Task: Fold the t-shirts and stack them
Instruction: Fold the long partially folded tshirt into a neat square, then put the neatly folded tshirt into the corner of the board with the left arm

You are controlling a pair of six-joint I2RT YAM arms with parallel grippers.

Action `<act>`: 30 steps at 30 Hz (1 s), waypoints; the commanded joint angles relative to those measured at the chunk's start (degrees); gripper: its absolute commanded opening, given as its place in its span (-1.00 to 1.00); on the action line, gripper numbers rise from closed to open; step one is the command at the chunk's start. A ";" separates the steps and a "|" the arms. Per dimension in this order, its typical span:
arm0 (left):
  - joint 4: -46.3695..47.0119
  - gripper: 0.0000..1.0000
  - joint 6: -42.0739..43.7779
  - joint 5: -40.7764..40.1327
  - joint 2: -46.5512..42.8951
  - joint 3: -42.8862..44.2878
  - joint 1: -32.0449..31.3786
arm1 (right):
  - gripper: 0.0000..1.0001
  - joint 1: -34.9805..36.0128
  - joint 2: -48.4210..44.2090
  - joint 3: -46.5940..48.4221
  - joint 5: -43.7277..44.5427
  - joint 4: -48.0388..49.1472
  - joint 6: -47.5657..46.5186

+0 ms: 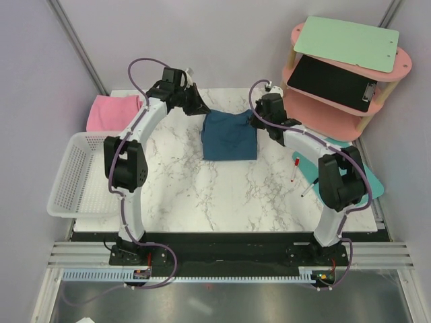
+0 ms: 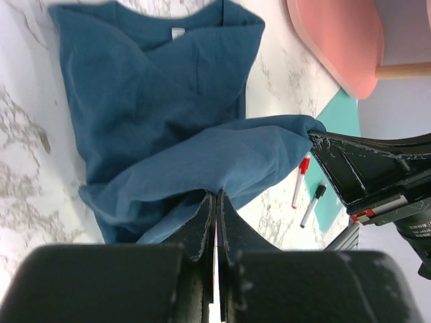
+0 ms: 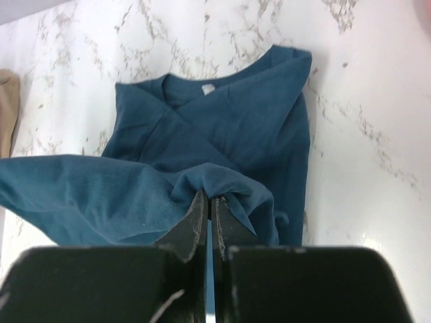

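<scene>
The dark teal-blue t-shirt (image 1: pixel 229 136) lies partly folded at the back middle of the marble table, its collar toward the back. Its far edge is lifted off the table between my two grippers. My left gripper (image 1: pixel 202 108) is shut on the left end of that edge; in the left wrist view the fingertips (image 2: pixel 217 194) pinch blue cloth (image 2: pixel 155 101). My right gripper (image 1: pixel 254 121) is shut on the right end, with cloth (image 3: pixel 222 128) bunched at its tips (image 3: pixel 210 196). The light pink t-shirt (image 1: pixel 113 112) lies folded at the back left corner, apart from both grippers.
A white mesh basket (image 1: pixel 71 175) hangs off the table's left side. A pink two-tier shelf (image 1: pixel 337 111) with clipboards stands at the back right. Two markers (image 1: pixel 294 168) and a turquoise mat (image 1: pixel 374 185) lie on the right, near the right arm.
</scene>
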 commanded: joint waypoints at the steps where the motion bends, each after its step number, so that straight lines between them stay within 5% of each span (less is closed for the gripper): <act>1: -0.28 -0.96 0.58 4.88 6.09 8.61 2.25 | -0.97 -1.93 5.40 7.82 0.23 3.94 -0.98; 7: -0.10 -0.92 -1.62 11.11 17.16 20.92 4.71 | -0.94 -4.48 13.31 14.24 1.20 6.40 0.78; 9: 0.08 -0.51 -2.33 11.90 19.89 25.30 5.33 | -0.93 -5.19 16.99 17.39 1.64 6.58 1.31; 10: 0.16 -0.01 -3.20 12.43 21.91 26.37 5.51 | -0.92 -5.45 18.32 18.55 2.68 6.84 1.57; 12: 0.16 0.37 -3.74 12.35 22.19 26.48 6.12 | -0.86 -5.98 22.87 23.01 3.05 6.66 2.89; 13: 0.25 0.76 -3.22 11.57 21.67 25.69 6.21 | -0.82 -6.07 24.64 24.69 3.22 6.40 3.50; 14: 0.25 0.78 -2.78 11.12 20.10 24.55 6.12 | -0.80 -6.50 27.79 26.54 3.22 6.40 4.20; 15: 0.69 0.81 -2.34 11.03 18.60 20.97 6.12 | -0.45 -6.59 29.22 29.86 3.31 6.31 4.91; 19: 8.04 0.83 -1.63 10.41 9.73 6.47 5.77 | 0.43 -7.12 32.84 34.55 1.46 7.27 4.39; 20: 9.73 0.83 -1.89 10.50 6.23 0.26 5.42 | 0.82 -7.12 31.53 32.81 2.16 7.71 4.13; 21: 11.40 0.83 -2.24 10.50 4.98 -2.50 5.25 | 0.96 -7.12 30.30 31.23 2.78 8.41 3.60; 30: 20.81 0.82 -3.64 8.84 2.50 -17.03 0.77 | 0.96 -7.12 9.91 5.31 -0.11 15.27 3.33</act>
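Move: About 10 cm ahead of the left hand and 9 cm to its right, some 14 cm below, lies the t-shirt's collar end, over which the held hem is to go. From the right hand that end is some 10 cm ahead, 10 cm left and 11 cm down. The pink shirts lie about 9 cm ahead and 34 cm left of the left hand; the red marker lies roughly 13 cm back and 15 cm right of the right hand. Carrying the pinched hem on over the collar end, both hands sweep forward and down, the left about 8 cm, the right some 15 cm with a slight clockwise turn. Each opens wide near its farthest reach, the left first, and lets go; the left then draws back about 9 cm, still sinking, and the right about 5 cm. ##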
